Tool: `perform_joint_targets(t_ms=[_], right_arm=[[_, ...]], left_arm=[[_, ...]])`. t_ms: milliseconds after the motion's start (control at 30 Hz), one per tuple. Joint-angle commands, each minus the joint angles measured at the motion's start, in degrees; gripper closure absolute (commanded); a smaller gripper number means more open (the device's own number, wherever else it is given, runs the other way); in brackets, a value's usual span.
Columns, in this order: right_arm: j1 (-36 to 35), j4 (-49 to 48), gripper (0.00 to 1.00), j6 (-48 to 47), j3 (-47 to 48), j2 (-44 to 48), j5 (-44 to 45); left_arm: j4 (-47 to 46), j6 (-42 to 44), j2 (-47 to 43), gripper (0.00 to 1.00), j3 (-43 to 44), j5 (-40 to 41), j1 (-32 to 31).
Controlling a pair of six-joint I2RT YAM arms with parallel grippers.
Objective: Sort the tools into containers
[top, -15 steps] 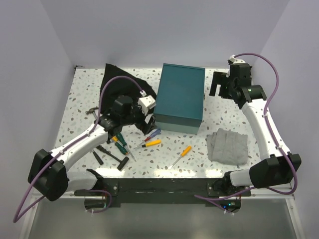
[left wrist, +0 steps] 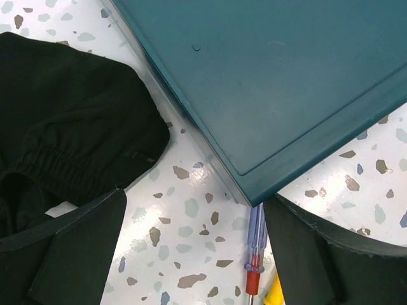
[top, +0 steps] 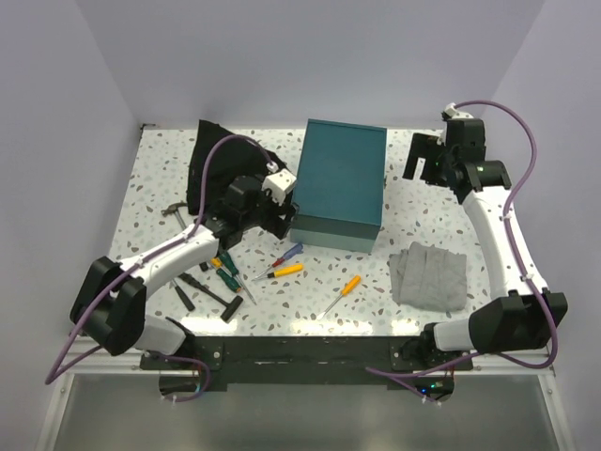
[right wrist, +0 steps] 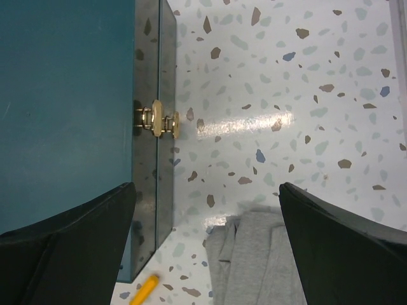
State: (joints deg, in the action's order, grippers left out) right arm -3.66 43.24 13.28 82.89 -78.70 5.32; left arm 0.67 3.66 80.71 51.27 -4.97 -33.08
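Note:
The dark-teal case [top: 338,183] lies shut at the table's middle back, and its brass clasp [right wrist: 158,119] shows on the right side. A floppy black bag [top: 218,160] lies to its left. Tools lie in front: a blue-red screwdriver [top: 290,253], two orange ones [top: 287,271] [top: 344,289], green ones [top: 226,272], a small hammer [top: 222,301] and black bars [top: 184,295]. My left gripper [top: 282,224] is open at the case's front-left corner, above the blue-red screwdriver [left wrist: 255,244]. My right gripper [top: 420,160] hangs open beside the case's right side, holding nothing.
A folded grey cloth [top: 430,274] lies right of the case's front, under the right arm. Another small tool [top: 173,212] lies near the left wall. White walls close in the table on three sides. The left arm's cable arcs over the bag.
The left arm has swung in toward the case's front-left corner. The right wrist has shifted slightly right and back. Both grippers stay open.

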Motion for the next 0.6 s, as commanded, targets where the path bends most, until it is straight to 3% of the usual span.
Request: perform_joint_targets(t_ms=[0,433,567], right_arm=[[0.85,-1.41,0.01,-0.18,1.57,-0.67,-4.08],[1.98,-2.29,0.02,3.85,3.33,-7.17,-9.19],[6.29,-1.23,0.01,8.59,2.98,-9.37,-15.74]], left_arm=[[-4.71,0.21,3.4,0.06,5.33,6.54,1.96],[-1.55,-4.54,13.51,0.05,21.49,8.4,11.19],[4.68,-4.01,10.28,0.05,24.32,1.48,11.37]])
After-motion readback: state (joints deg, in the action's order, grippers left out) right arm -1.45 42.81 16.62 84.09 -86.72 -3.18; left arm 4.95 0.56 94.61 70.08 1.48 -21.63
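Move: Some 14 cm ahead of the left hand and 12 cm to its right lies the middle of the teal drawer box, about 7 cm below; its near-left corner is right at the fingers. The black bag sits about 20 cm ahead and 15 cm left, the blue screwdriver 5 cm back and 1 cm left, both some 13 cm lower. From the right hand the drawer knobs lie about 10 cm ahead, 11 cm left and 19 cm down; the grey cloth 13 cm back, straight in line, 26 cm down. Pushing on the box's near face beside its left corner with the outside of one wide-open finger, the left hand drives forward about 11 cm, soon veering left some 6 cm towards the black bag, turning about 20 degrees counter-clockwise and rising a little late on. The right hand, open and touching nothing, sinks about 4 cm and eases forward beside the knob side, tipping slightly down. ##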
